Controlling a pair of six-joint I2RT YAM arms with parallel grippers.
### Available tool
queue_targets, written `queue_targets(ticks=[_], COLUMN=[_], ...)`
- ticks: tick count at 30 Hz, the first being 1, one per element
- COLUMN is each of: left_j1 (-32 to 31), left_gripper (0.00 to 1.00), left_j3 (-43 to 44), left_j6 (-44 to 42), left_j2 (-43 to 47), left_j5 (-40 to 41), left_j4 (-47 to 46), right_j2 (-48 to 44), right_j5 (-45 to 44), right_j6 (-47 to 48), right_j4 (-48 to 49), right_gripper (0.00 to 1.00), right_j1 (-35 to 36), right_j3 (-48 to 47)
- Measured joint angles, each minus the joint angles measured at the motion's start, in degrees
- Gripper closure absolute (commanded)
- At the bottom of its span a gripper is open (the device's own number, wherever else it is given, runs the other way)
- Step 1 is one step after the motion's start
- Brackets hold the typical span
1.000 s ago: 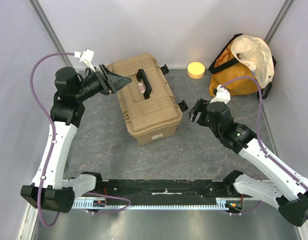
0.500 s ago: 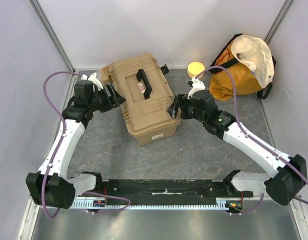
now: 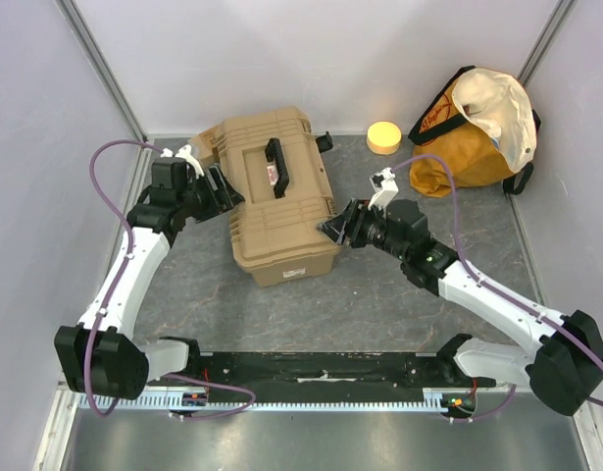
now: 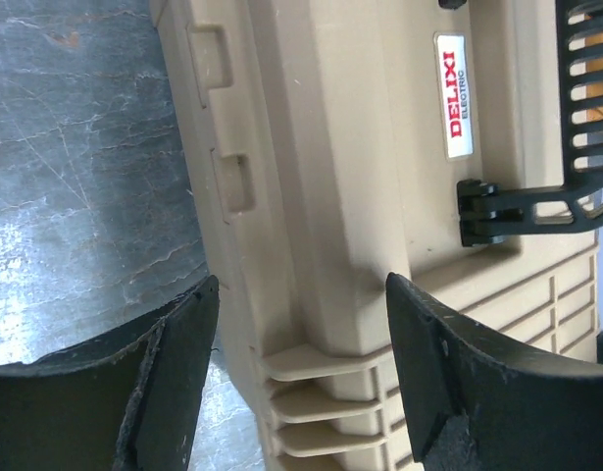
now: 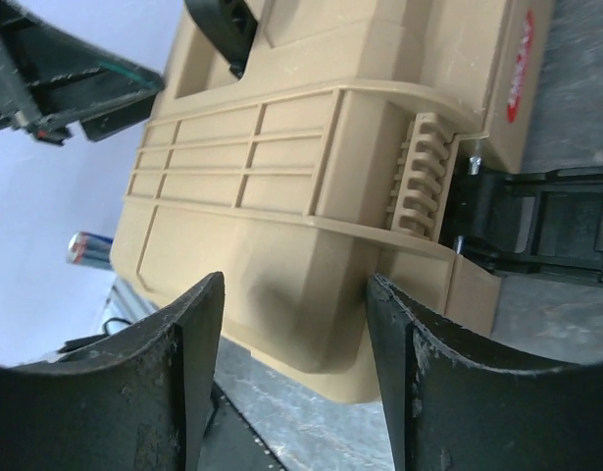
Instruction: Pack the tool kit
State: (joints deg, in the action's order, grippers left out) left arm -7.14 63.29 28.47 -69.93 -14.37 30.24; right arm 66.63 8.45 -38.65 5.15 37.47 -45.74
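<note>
The tool kit [image 3: 281,211], a tan hard case with a black top handle [image 3: 276,160] and a red-white label [image 4: 454,95], lies shut on the grey table. At its left side my left gripper [image 3: 226,192] stands open. In the left wrist view the case's ribbed left edge [image 4: 311,294] sits between the fingers of the left gripper [image 4: 301,343], with gaps on both sides. My right gripper [image 3: 337,229] is open at the case's near right corner. That corner [image 5: 311,285] lies just ahead of the right gripper [image 5: 293,343], beside a black latch [image 5: 536,221].
An orange-yellow cloth bag [image 3: 473,128] with a pale lining stands at the back right. A small yellow disc [image 3: 383,136] lies to the right of the case's far end. Grey walls close in on both sides, and a black rail [image 3: 321,368] runs along the near edge.
The right gripper moved left up to the case's near right corner, its jaws narrowing. The left gripper dropped to the case's left edge. The case turned and shifted slightly left.
</note>
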Motion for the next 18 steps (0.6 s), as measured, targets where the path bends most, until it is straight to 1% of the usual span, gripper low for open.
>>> queue_targets(ticks=[4, 6, 8, 12, 15, 18], left_j1=[-0.02, -0.02, -0.15, -2.23, -5.46, -9.31], left_gripper=[0.26, 0.26, 0.26, 0.27, 0.27, 0.28], left_j3=[1.9, 3.28, 4.07, 4.2, 4.02, 3.13], left_j6=[-0.44, -1.01, -1.75, -3.85, -5.29, -6.86], left_j2=[0.81, 1.7, 3.45, 9.01, 12.22, 14.01], left_j5=[1.86, 2.12, 1.95, 0.17, -1.18, -1.38], left_j4=[1.49, 1.44, 1.07, -0.2, -1.38, -2.16], right_j2=[-2.05, -2.69, -3.28, -2.97, -3.15, -4.37], right_j5=[0.33, 0.17, -0.81, -3.26, -5.81, -7.8], right_j6=[-3.87, -4.98, -5.33, -4.63, -4.2, -4.22], right_j4=[3.19, 2.23, -0.35, -9.33, -13.53, -15.5], right_gripper=[0.34, 0.3, 0.22, 0.14, 0.12, 0.12], right_j1=[2.6, 3.54, 3.91, 3.19, 0.92, -2.58], right_j3=[3.23, 3.28, 2.25, -3.23, -6.95, -7.93])
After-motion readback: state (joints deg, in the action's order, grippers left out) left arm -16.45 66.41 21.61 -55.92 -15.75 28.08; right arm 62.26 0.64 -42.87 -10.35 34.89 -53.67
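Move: The near latch on the tool box's right side sticks out roughly 3 cm ahead of the right hand, 4 cm to its right and 3 cm lower. From that hand, the lid's black handle lies some 13 cm ahead and 13 cm left, and the far latch about 18 cm ahead and 2 cm left. The left hand is at the lid's left edge, the lid's middle about 11 cm to its right and roughly level with it; the near latch is some 27 cm right and 6 cm back. The closed box is still touched at its near right corner by the right fingers, which work back about 3 cm and slightly left, then reverse, coming free to the right, forward and up beside the near latch while opening wider. The left hand lifts off the lid's left edge, rising some 10 cm, then drawing back and to the right over the lid as its fingers tip up about 20 degrees. ##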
